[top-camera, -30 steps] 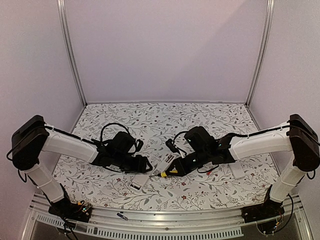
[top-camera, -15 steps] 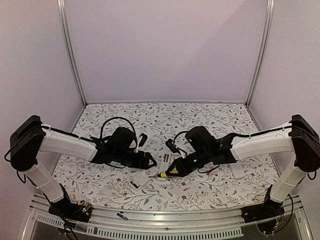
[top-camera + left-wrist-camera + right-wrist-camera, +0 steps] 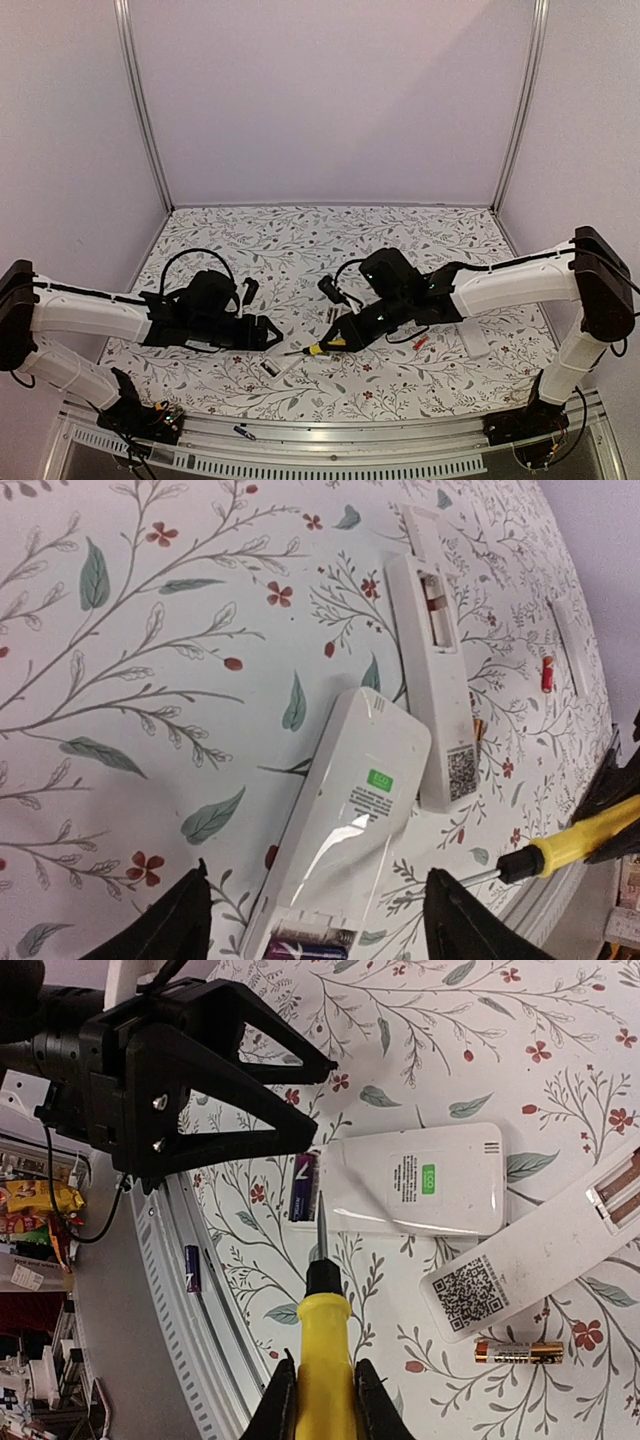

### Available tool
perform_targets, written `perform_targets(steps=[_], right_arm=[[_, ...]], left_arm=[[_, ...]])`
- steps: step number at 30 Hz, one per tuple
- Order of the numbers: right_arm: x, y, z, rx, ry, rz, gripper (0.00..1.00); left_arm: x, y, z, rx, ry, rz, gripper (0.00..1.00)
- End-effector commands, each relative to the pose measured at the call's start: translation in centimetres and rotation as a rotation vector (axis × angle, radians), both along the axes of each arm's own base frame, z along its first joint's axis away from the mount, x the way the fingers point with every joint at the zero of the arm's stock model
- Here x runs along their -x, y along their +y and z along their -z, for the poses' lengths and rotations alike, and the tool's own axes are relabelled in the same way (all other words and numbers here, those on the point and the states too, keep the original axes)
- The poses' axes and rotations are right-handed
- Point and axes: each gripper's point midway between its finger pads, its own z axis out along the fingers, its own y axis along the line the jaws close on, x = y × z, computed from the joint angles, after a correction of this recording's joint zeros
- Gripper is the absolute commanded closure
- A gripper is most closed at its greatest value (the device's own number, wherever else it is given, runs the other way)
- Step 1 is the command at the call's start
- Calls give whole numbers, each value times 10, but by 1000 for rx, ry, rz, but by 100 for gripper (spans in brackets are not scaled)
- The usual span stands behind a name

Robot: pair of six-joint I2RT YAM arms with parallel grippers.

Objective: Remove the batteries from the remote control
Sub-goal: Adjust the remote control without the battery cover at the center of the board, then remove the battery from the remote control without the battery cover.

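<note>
A wide white remote (image 3: pixel 350 820) lies face down with its compartment open at the near end. Dark purple batteries (image 3: pixel 310 945) sit in that compartment. My left gripper (image 3: pixel 320 930) is open, its fingers either side of that end without touching it. A slim white remote (image 3: pixel 435 680) beside it is also open, with a red battery (image 3: pixel 437 610) inside. My right gripper (image 3: pixel 320 1370) is shut on a yellow-handled screwdriver (image 3: pixel 322 1330), whose tip points at the purple battery (image 3: pixel 305 1185) in the wide remote (image 3: pixel 420 1180). From above, the left gripper (image 3: pixel 268 333) and the right gripper (image 3: pixel 338 338) face each other.
A loose orange battery (image 3: pixel 518 1352) lies by the slim remote (image 3: pixel 530 1250). Another red one (image 3: pixel 547 673) lies farther off. A purple battery (image 3: pixel 192 1268) rests on the metal rail at the table's front edge. A white cover (image 3: pixel 475 340) lies to the right.
My left arm has drawn back to the left, off the wide remote, and its jaws have opened wider. My right gripper has carried the screwdriver left toward that remote's open end.
</note>
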Motion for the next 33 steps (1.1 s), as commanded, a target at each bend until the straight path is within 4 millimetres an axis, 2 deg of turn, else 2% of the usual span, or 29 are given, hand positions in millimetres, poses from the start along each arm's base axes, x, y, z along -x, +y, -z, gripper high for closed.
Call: perform_targets(steps=[1, 9, 18, 33], right_arm=[[6, 10, 8, 18, 26, -40, 100], [12, 20, 16, 32, 66, -77, 100], [14, 26, 26, 57, 97, -88, 100], [17, 40, 37, 43, 174, -98, 100]], left_arm=[[14, 21, 15, -18, 124, -106, 29], [30, 26, 14, 40, 216, -151, 38], [43, 30, 26, 43, 290, -159, 48], [48, 29, 38, 46, 325, -156, 58]])
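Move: The purple battery sits in the open near-left end of the remote control, about 4 cm back, 1 cm left and 5 cm below the empty left hand. The remote's middle lies roughly 1 cm back and 3 cm right of that hand, the QR-code remote about 4 cm ahead and 9 cm right. From the right hand, still holding the screwdriver, the battery is some 12 cm left, 2 cm back and 9 cm below. Both hands close on the battery end, left back-down about 6 cm, narrowing, right left-down 4.5 with screwdriver tip. ##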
